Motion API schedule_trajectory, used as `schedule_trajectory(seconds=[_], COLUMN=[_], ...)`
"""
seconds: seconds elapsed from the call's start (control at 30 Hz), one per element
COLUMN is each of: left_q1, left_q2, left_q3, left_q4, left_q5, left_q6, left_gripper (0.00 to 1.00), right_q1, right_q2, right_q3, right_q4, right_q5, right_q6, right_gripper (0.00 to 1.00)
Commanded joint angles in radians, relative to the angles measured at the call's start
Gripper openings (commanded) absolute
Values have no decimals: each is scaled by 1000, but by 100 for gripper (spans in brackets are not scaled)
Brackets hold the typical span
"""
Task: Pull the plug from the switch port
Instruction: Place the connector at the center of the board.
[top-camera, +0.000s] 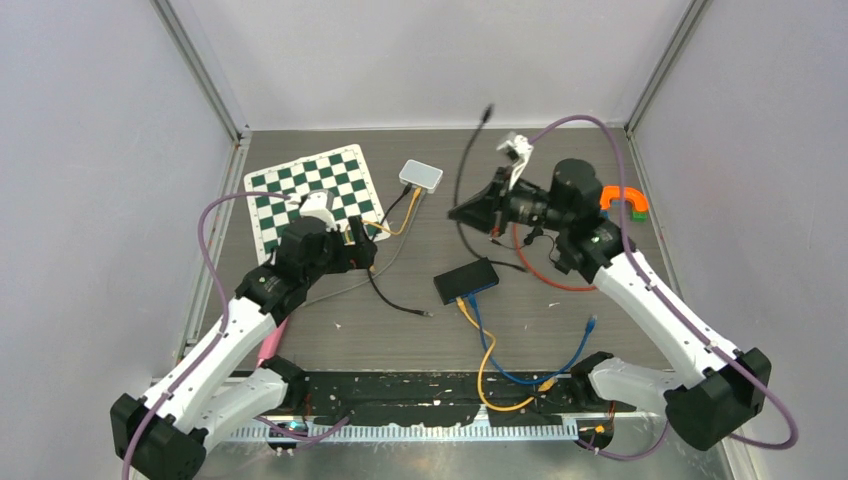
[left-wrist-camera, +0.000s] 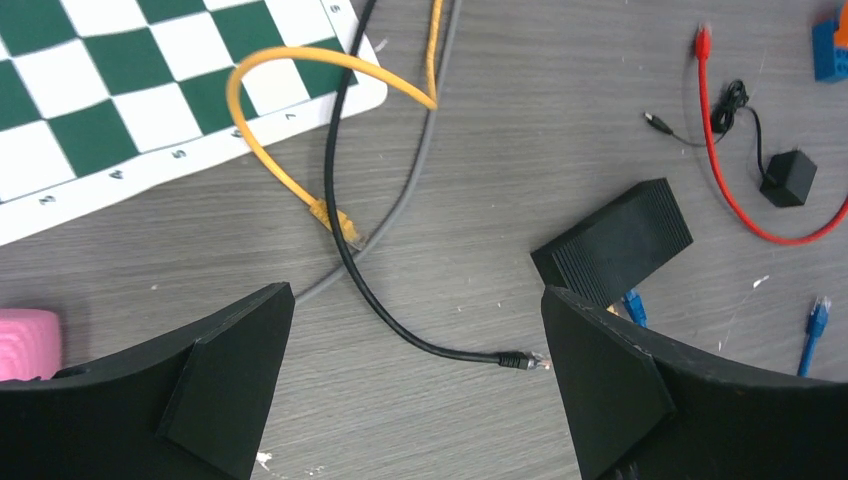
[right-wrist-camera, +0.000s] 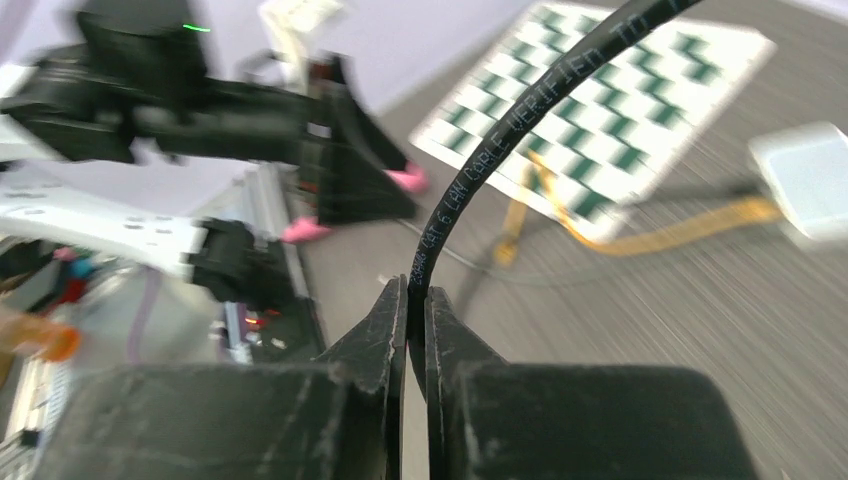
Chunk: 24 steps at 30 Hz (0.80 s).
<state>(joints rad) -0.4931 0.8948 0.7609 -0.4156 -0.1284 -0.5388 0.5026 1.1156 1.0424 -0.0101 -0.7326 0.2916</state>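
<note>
The black switch (top-camera: 466, 280) (left-wrist-camera: 615, 245) lies flat in the middle of the table, with blue (top-camera: 500, 360) and yellow (top-camera: 485, 375) cables running from its near side. My right gripper (top-camera: 456, 213) (right-wrist-camera: 417, 295) hangs above and behind it, shut on a black cable (right-wrist-camera: 500, 165). That cable rises to a dark plug end (top-camera: 487, 112) up in the air near the back wall. My left gripper (top-camera: 365, 245) (left-wrist-camera: 415, 300) is open over the table, left of the switch, with nothing between its fingers (left-wrist-camera: 230, 370).
A second black cable's loose plug (left-wrist-camera: 520, 360) (top-camera: 425, 314) lies on the table. A chessboard mat (top-camera: 315, 195), a white box (top-camera: 421, 175), a red cable (top-camera: 540, 275), an orange and green block (top-camera: 625, 202) and a pink object (top-camera: 272, 345) surround the area.
</note>
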Motion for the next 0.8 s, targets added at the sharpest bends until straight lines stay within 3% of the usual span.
schedule_trajectory(seconds=[0.0, 0.1, 0.37, 0.57, 0.77], left_q1=[5, 5, 5, 5, 5], left_q2=[64, 103, 189, 236, 257], left_q3=[28, 44, 68, 79, 88], left_q4=[76, 98, 135, 135, 138], left_q5=[87, 122, 216, 248, 266], left_q6=[-4, -8, 2, 15, 21], left_gripper=[100, 100, 100, 100, 100], right_q1=[-241, -323, -357, -365, -366], right_q2=[18, 83, 265, 381, 452], right_q3=[-31, -11, 41, 134, 115], right_q4=[-276, -412, -533, -662, -712], right_q5=[-165, -86, 184, 281, 238], right_q6=[-170, -265, -364, -455, -558], right_gripper=[5, 5, 6, 11, 14])
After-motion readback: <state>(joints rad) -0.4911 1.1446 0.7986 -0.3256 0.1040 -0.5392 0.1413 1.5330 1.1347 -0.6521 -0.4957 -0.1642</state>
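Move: The right hand holds the black cable; the red cable it heads for lies about 8 cm ahead, 16 cm to its right and 33 cm below. The power adapter is about 9 cm ahead and 21 cm right, the black switch 4 cm ahead and 2 cm right, both on the table. From the empty left hand the switch lies level ahead, some 17 cm right and 17 cm below. Right hand sweeps the held black cable down 22 cm and rightward towards the red cable; left eases towards the switch. ##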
